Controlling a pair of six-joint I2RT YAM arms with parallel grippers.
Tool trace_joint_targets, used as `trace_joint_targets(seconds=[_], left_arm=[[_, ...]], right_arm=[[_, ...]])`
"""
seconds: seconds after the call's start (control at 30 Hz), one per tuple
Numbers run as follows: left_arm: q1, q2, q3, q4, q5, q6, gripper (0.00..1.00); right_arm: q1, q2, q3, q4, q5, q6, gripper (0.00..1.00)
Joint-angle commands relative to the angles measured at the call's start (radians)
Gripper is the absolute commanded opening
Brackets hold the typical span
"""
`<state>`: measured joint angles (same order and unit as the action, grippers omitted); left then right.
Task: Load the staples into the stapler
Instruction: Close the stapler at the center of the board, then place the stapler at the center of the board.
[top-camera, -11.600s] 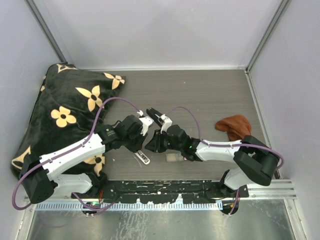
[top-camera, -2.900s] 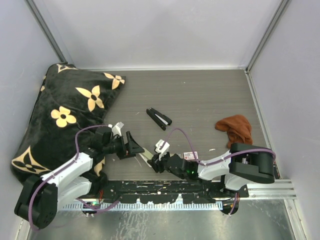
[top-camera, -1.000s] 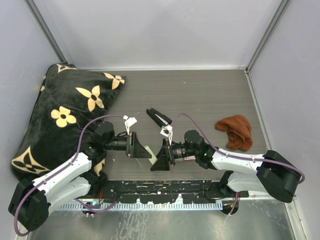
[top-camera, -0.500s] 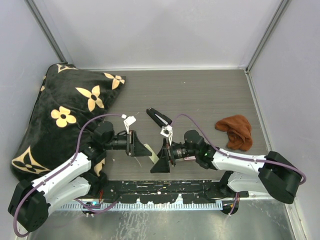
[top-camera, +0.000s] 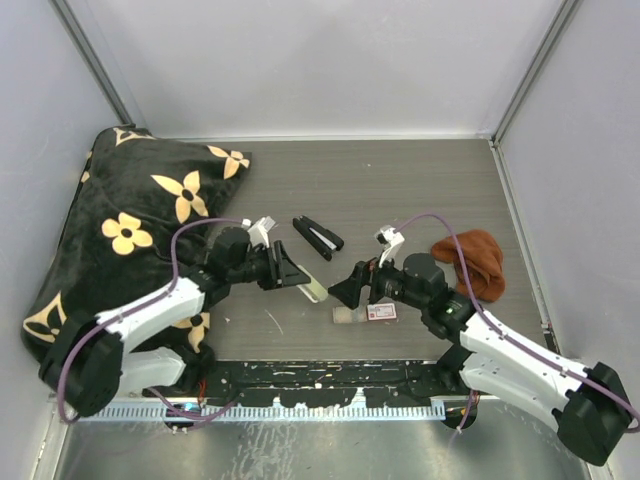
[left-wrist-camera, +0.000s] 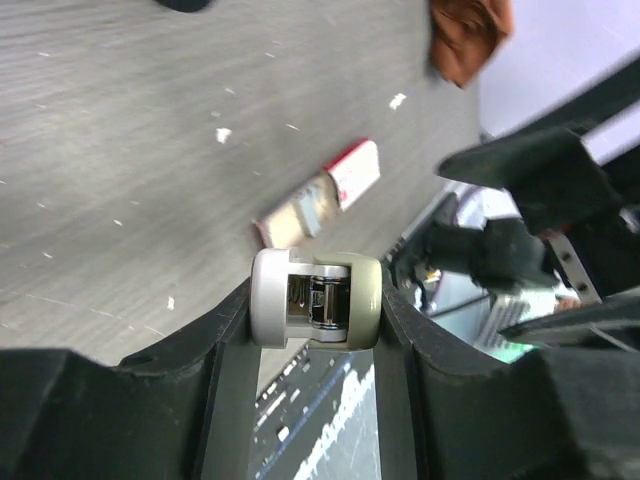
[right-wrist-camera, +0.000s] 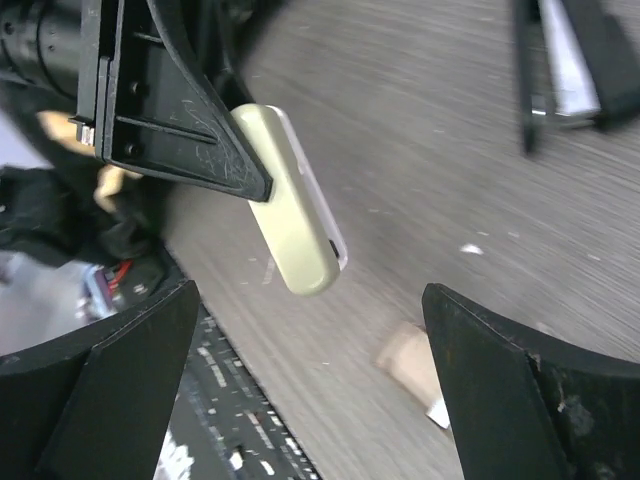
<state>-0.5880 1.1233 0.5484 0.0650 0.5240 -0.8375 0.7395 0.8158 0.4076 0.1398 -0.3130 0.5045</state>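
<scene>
My left gripper (top-camera: 288, 276) is shut on one end of the stapler (top-camera: 311, 288), a cream-green oblong held above the table. In the left wrist view the stapler (left-wrist-camera: 316, 299) shows end-on between the jaws, with metal inside. The same stapler (right-wrist-camera: 292, 215) sticks out of the left fingers (right-wrist-camera: 190, 150) in the right wrist view. My right gripper (top-camera: 347, 290) hangs wide open just right of it, holding nothing (right-wrist-camera: 310, 305). The small red-and-white staples box (top-camera: 366, 313) lies below it on the table (left-wrist-camera: 322, 193) (right-wrist-camera: 412, 362). I cannot make out the staples themselves.
A black-and-white hinged object (top-camera: 318, 237) lies further back on the table (right-wrist-camera: 565, 55). A brown cloth (top-camera: 469, 258) is bunched at the right (left-wrist-camera: 465, 35). A black pillow with cream flowers (top-camera: 130, 220) fills the left side. Grey walls enclose the table.
The right gripper has opened wide and drawn back to the right, away from the stapler. The left gripper has carried the stapler up and slightly toward the back.
</scene>
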Motion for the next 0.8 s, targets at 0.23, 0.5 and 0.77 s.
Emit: trace_joint_targets(seconds=[0.23,0.5,0.77], left_arm=[[0.003,0.409,0.225,0.182,-0.118,-0.005,0.0],[0.005,0.53,0.287,0.121,-0.159,0.056,0.2],[0.006,0.5,0.279,0.05,-0.25,0.175,0.7]], right_arm=[[-0.012,-0.178,-0.026,-0.197,0.312,-0.06,1.0],[-0.011,-0.23,-0.046,-0.224,0.381,-0.062,1.0],[-0.011,-0.222,-0.036,-0.224,0.412,-0.069,1.0]])
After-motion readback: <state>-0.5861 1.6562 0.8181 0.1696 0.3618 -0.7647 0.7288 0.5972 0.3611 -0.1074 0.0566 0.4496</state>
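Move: The left hand already holds the green stapler some 9 cm above the board. The clear spot where it goes is about 9 cm ahead, 6 cm to the right and 9 cm below. The open black stapler lies beyond, about 16 cm ahead and 4 cm right of this hand; the open staple box is some 18 cm right and 6 cm back. From the empty right hand that spot is about 7 cm left, 2 cm ahead and 10 cm below. Bring the left gripper forward about 10 cm and down some 7 cm, easing a little to the right, to set the green stapler on the board just short of the black stapler's near end. Slow down over the last stretch, then begin parting the fingers. Meanwhile draw the wide-open right hand about 7 cm to the right, away from the green stapler, turning it some 20 degrees clockwise. ##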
